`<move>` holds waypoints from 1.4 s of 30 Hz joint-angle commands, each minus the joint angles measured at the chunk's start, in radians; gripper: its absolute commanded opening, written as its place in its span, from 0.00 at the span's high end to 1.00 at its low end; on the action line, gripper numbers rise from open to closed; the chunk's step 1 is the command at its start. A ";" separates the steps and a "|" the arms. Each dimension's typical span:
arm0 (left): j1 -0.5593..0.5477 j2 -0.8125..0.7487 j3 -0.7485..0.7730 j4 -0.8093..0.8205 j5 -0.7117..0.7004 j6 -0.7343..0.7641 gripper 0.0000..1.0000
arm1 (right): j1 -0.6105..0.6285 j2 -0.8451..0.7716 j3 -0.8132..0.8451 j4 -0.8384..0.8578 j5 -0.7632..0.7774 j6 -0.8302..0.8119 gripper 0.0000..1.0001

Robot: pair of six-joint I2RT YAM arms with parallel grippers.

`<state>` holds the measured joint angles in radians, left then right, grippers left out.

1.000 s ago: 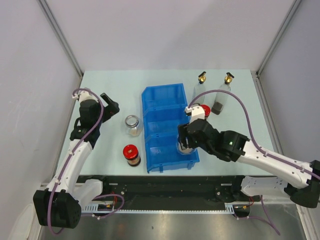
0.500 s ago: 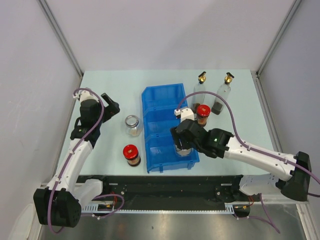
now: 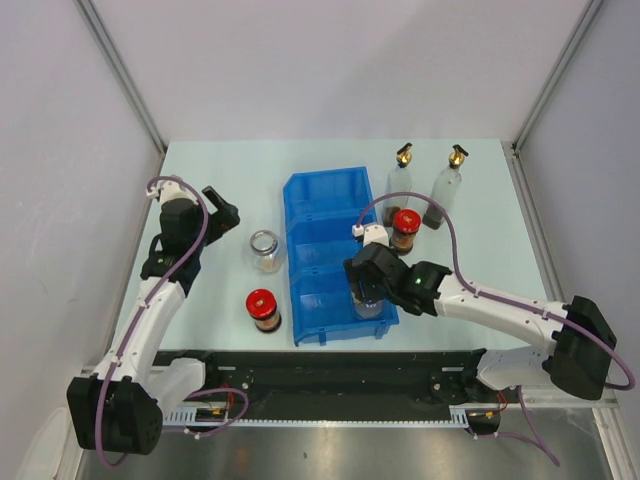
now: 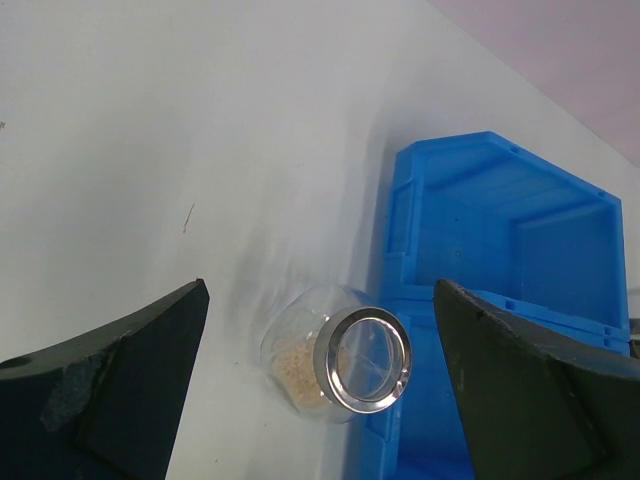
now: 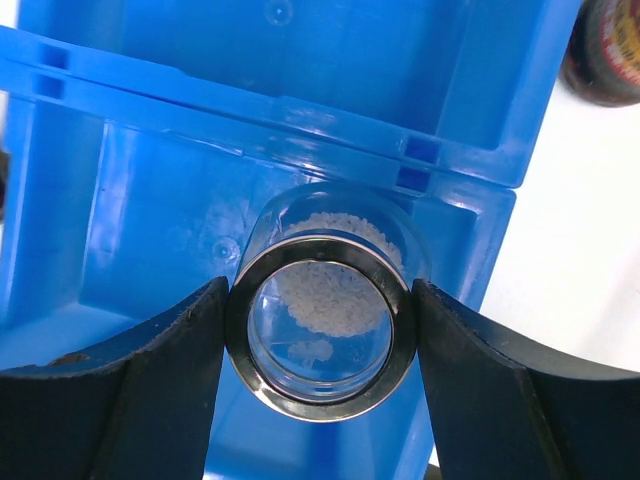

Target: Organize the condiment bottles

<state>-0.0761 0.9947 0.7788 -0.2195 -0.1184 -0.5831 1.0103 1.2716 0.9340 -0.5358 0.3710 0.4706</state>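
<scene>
My right gripper (image 3: 365, 292) is shut on a clear silver-lidded jar (image 5: 320, 340) of white grains, held in the near compartment of the blue bin (image 3: 330, 195). My left gripper (image 3: 222, 212) hangs open to the left of the bin. Below it, a second silver-lidded jar (image 4: 340, 360) stands on the table (image 3: 220, 165) beside the bin's left wall. One red-lidded brown jar (image 3: 263, 309) stands left of the bin near the front. Another (image 3: 405, 228) stands just right of the bin. Two tall clear bottles with gold spouts (image 3: 401, 180) (image 3: 446, 192) stand at the back right.
The blue bin (image 5: 200, 120) has three compartments in a row; the middle and far ones hold nothing. Grey walls close in the table on the left, right and back. The right arm's forearm crosses the front right of the table.
The right gripper has shifted slightly left with the jar, and its forearm has swung lower, uncovering the red-lidded jar right of the bin. The left arm has not moved.
</scene>
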 commanded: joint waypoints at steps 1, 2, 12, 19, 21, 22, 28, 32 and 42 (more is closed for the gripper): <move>0.006 0.005 0.023 0.017 0.023 0.012 0.00 | -0.015 0.000 -0.026 0.125 -0.003 0.022 1.00; 0.006 0.007 0.023 0.016 0.025 0.012 0.00 | -0.021 0.006 -0.032 0.129 -0.006 0.026 1.00; 0.006 0.013 0.023 0.011 0.033 0.012 0.00 | -0.032 0.055 -0.061 0.151 -0.011 0.040 0.89; 0.004 0.015 0.037 -0.011 0.039 0.032 0.00 | -0.032 0.045 -0.061 0.134 0.008 0.053 0.29; -0.001 0.018 0.053 -0.020 0.060 0.043 0.00 | -0.032 0.022 -0.061 0.126 0.016 0.062 0.17; -0.001 0.019 0.060 -0.027 0.065 0.055 0.00 | -0.032 0.014 -0.061 0.126 0.016 0.060 0.01; -0.011 0.033 0.108 -0.109 0.106 0.101 0.00 | -0.032 -0.087 -0.061 0.135 0.034 0.060 0.00; -0.080 0.053 0.122 -0.148 0.091 0.124 0.00 | -0.033 -0.167 -0.060 0.143 0.029 0.060 0.00; -0.281 0.203 0.168 -0.199 -0.070 0.149 0.00 | -0.064 -0.284 -0.055 0.073 0.043 0.063 0.00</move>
<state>-0.3054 1.1545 0.8795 -0.3923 -0.1089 -0.4694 0.9649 1.0145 0.8677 -0.4202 0.3805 0.5232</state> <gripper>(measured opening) 0.996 0.994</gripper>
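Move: The right hand holds a silver-lidded jar over the blue box's nearest compartment, whose middle lies about 4 cm to its left, level with it fore and aft, with the floor some 9 cm below. A red-lidded bottle stands roughly 14 cm ahead, 7 cm right and 5 cm below. From the left hand, the other silver-lidded jar is about 8 cm right, 2 cm back and 14 cm below; a second red-lidded bottle stands some 12 cm nearer the base than that jar. The right hand, still gripping its jar near the lid, lowers it about 2 cm while easing slightly forward and left in the nearest compartment, holds there, then opens, lets go and lifts some 8 cm nearly straight up, its left side rolling up and its fingertips tipping up a little. The empty left hand barely sinks at first, then, as the right one leaves, swings about 7 cm right and some 4 cm down towards the other silver-lidded jar, staying wide open, turning about 15 degrees clockwise and tipping its fingers farther down. ##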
